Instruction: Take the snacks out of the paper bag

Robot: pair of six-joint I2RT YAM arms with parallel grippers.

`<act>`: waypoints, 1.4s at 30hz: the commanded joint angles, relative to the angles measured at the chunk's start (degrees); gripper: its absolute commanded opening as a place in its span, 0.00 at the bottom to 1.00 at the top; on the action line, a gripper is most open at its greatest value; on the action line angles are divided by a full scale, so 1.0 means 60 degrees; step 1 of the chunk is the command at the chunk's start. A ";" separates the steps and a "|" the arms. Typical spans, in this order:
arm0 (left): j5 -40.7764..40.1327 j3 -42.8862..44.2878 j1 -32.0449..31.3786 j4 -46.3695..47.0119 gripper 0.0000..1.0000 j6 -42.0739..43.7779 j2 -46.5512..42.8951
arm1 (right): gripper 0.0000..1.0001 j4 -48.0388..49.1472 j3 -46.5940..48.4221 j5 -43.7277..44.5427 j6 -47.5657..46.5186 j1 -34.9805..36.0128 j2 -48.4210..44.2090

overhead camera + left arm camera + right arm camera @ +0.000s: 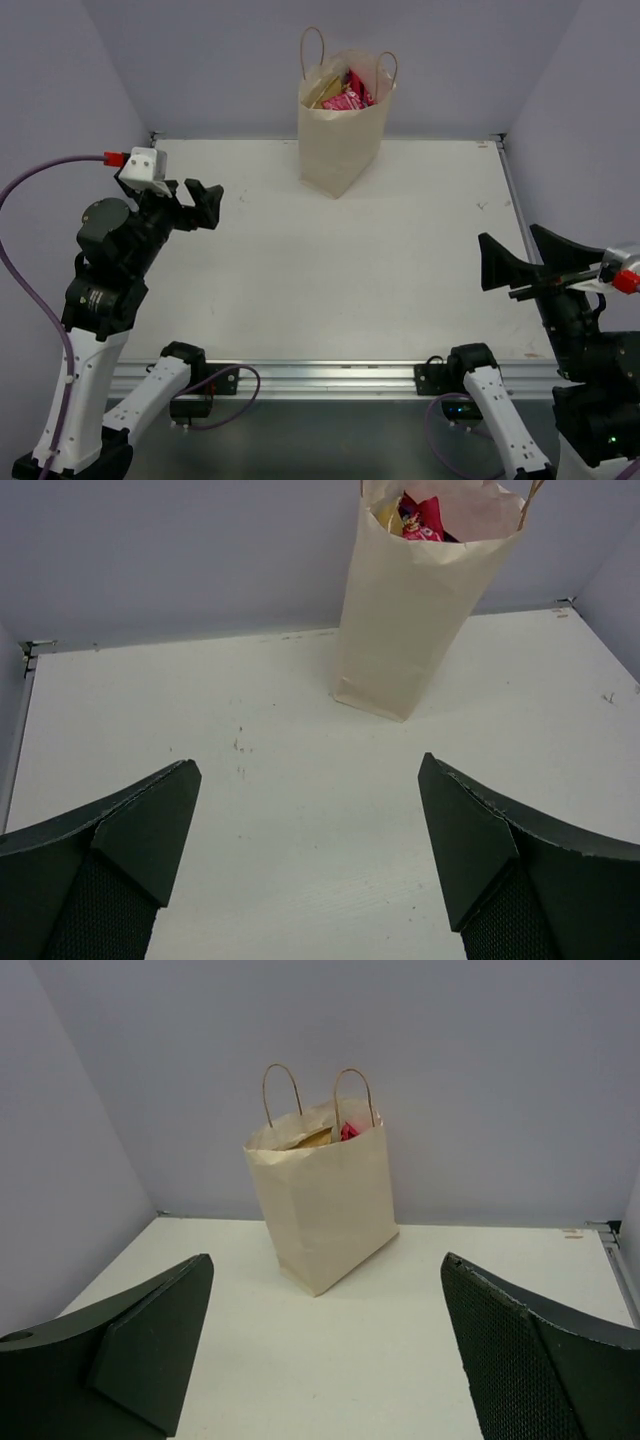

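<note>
The beige paper bag (340,130) stands upright at the far middle of the table, its two brown string handles up. Snacks (347,92) show in its open top: a pink-red packet and a tan-yellow one. The bag also shows in the left wrist view (415,620) and in the right wrist view (325,1205). My left gripper (199,200) is open and empty, above the left side of the table, well short of the bag. My right gripper (515,257) is open and empty at the near right, far from the bag.
The white table (330,290) has a metal rail (300,378) along its near edge and grey-lilac walls on three sides. A purple cable (40,180) loops from the left wrist.
</note>
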 commanded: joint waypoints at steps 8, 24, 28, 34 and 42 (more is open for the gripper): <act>0.0386 -0.0660 -0.0070 0.1115 1.00 -0.0128 0.0716 | 0.99 0.0946 0.0027 -0.1942 0.0916 0.0010 0.2146; 0.0489 -0.0748 -0.0070 0.0837 1.00 -0.0231 0.1348 | 0.99 0.2676 0.5152 0.0924 0.3348 0.1181 1.1018; 0.0606 -0.0909 -0.0070 0.0867 1.00 -0.0274 0.1391 | 0.99 0.3378 0.5930 0.2362 0.3949 0.1547 1.2634; 0.0972 -0.1202 -0.0070 0.0984 1.00 -0.0392 0.1538 | 0.96 0.3409 0.7874 0.3929 0.4375 0.1884 1.5051; 0.1427 -0.1759 -0.0070 0.1116 1.00 -0.0714 0.1538 | 0.76 0.3674 0.9079 0.4356 0.4389 0.1899 1.6591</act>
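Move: The pink packet in the top of the bag lies about 49 cm ahead of the right hand, 21 cm to its left and 20 cm below. From the same hand the gold packet is roughly 50 cm ahead and 25 cm left, the dark red packet 52 cm ahead and 18 cm left, both near the pink one's height; the bag's right handle stands 48 cm ahead, 13 cm left, 10 cm below. From the left hand the pink packet is some 35 cm ahead, 26 cm right, 13 cm below. The right hand sweeps about 48 cm forward and some 15 cm left to the bag's right rim, first nearly level and then sinking about 15 cm over the second half, while the wrist tips down some 30 degrees and rolls its left side up; the wide-open fingers start to close near the end, the left one reaching through the handle loop over the opening and the right one outside the bag wall. Meanwhile the empty left hand sinks about 10 cm in two stages, easing a little forward and to the right, tilts downward and stays wide open. ##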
